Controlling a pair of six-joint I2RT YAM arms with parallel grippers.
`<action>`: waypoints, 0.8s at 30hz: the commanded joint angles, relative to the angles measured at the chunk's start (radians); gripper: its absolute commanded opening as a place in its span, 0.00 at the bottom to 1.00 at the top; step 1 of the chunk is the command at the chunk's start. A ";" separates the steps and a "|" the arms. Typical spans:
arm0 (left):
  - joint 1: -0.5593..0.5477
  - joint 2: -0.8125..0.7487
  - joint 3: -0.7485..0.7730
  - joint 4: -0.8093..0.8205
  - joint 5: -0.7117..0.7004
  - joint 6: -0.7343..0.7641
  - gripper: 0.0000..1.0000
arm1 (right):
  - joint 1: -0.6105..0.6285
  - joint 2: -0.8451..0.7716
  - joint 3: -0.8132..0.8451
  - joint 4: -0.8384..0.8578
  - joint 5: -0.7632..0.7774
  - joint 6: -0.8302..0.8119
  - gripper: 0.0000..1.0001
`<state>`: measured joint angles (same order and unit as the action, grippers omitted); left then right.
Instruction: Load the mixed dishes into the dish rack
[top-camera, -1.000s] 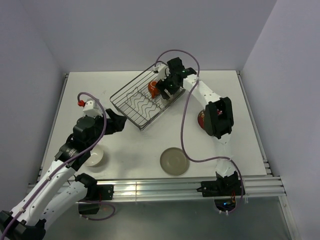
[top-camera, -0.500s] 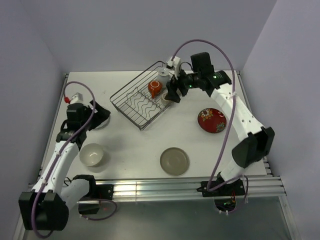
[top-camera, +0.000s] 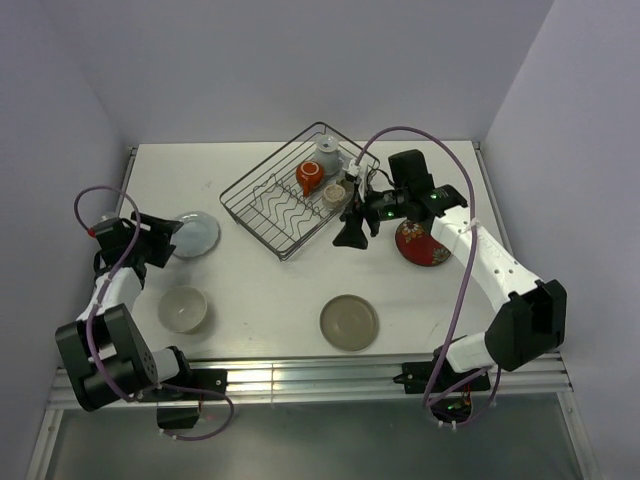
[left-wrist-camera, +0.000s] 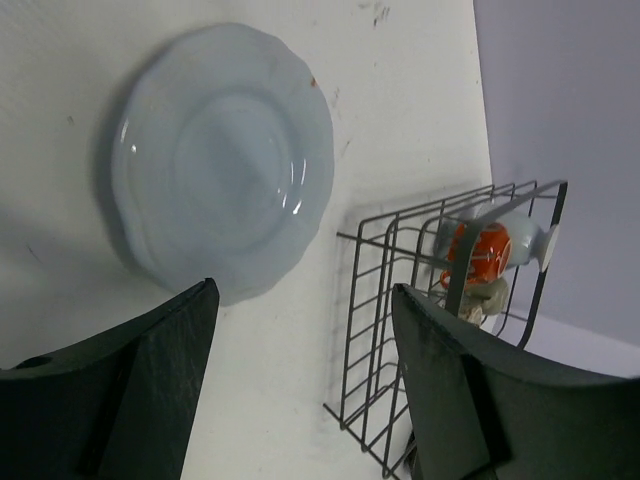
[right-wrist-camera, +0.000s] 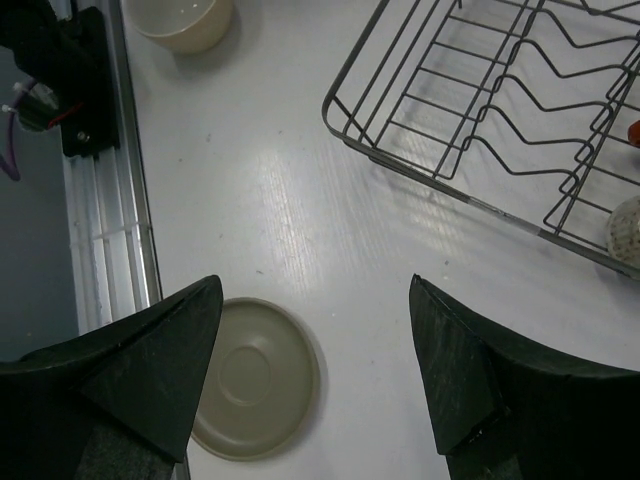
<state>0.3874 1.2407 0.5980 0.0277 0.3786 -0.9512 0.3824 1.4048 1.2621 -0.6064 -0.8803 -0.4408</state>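
The dish rack (top-camera: 252, 226) stands at the back centre, with an orange-red mug (top-camera: 309, 176), a grey cup (top-camera: 327, 152) and a beige cup (top-camera: 333, 193) in its far right end. A pale plate (top-camera: 192, 234) lies flat to its left, and my left gripper (top-camera: 165, 236) is open just beside that plate. The left wrist view shows the pale plate (left-wrist-camera: 220, 160) beyond the empty left gripper (left-wrist-camera: 305, 290). My right gripper (top-camera: 350, 237) hangs open and empty in front of the rack. An olive-grey plate (right-wrist-camera: 255, 378) lies below it. The cream bowl (top-camera: 183, 309) sits front left. The right arm partly covers the red floral plate (top-camera: 425, 243).
A metal rail (top-camera: 300, 375) runs along the table's near edge, with the arm bases bolted to it. Walls close in the table on the left, back and right. Purple cables loop above both arms. The rack's wire wall (left-wrist-camera: 385, 300) stands well clear of the left gripper, beyond the pale plate.
My left arm has swung back to the left and now sits at the pale plate's left side. The right gripper has drawn away from the rack's cups toward the front.
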 joint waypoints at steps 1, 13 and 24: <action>0.031 0.034 -0.030 0.138 0.023 -0.067 0.76 | -0.014 -0.070 -0.021 0.108 -0.058 0.028 0.82; 0.071 0.210 -0.098 0.239 0.000 -0.031 0.73 | -0.091 -0.066 -0.018 0.111 -0.134 0.047 0.81; 0.073 0.431 0.008 0.250 0.068 0.074 0.54 | -0.093 -0.070 -0.013 0.100 -0.134 0.051 0.80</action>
<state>0.4549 1.6310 0.6003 0.2913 0.4515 -0.9394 0.2939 1.3621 1.2369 -0.5316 -0.9894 -0.3969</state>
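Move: The light blue plate lies low in front of the left hand, its middle about 5 cm ahead, 6 cm to the right and 9 cm below. The white bowl is some 15 cm back, 2 cm to the right and 8 cm below, and the dish rack's middle about 15 cm ahead and 32 cm to the right. From the right hand the plate lies about 38 cm left, 8 cm ahead and 20 cm down. Bringing its fingers around the near-left rim of the blue plate, the left hand sinks about 8 cm and eases some 2 cm left, then noses roughly 3 cm forward as the drop ends. The fingers start closing late in the approach, going from three-quarters to just over half open; firm contact can't be seen. The right hand drifts up about 2 cm beside the rack. ##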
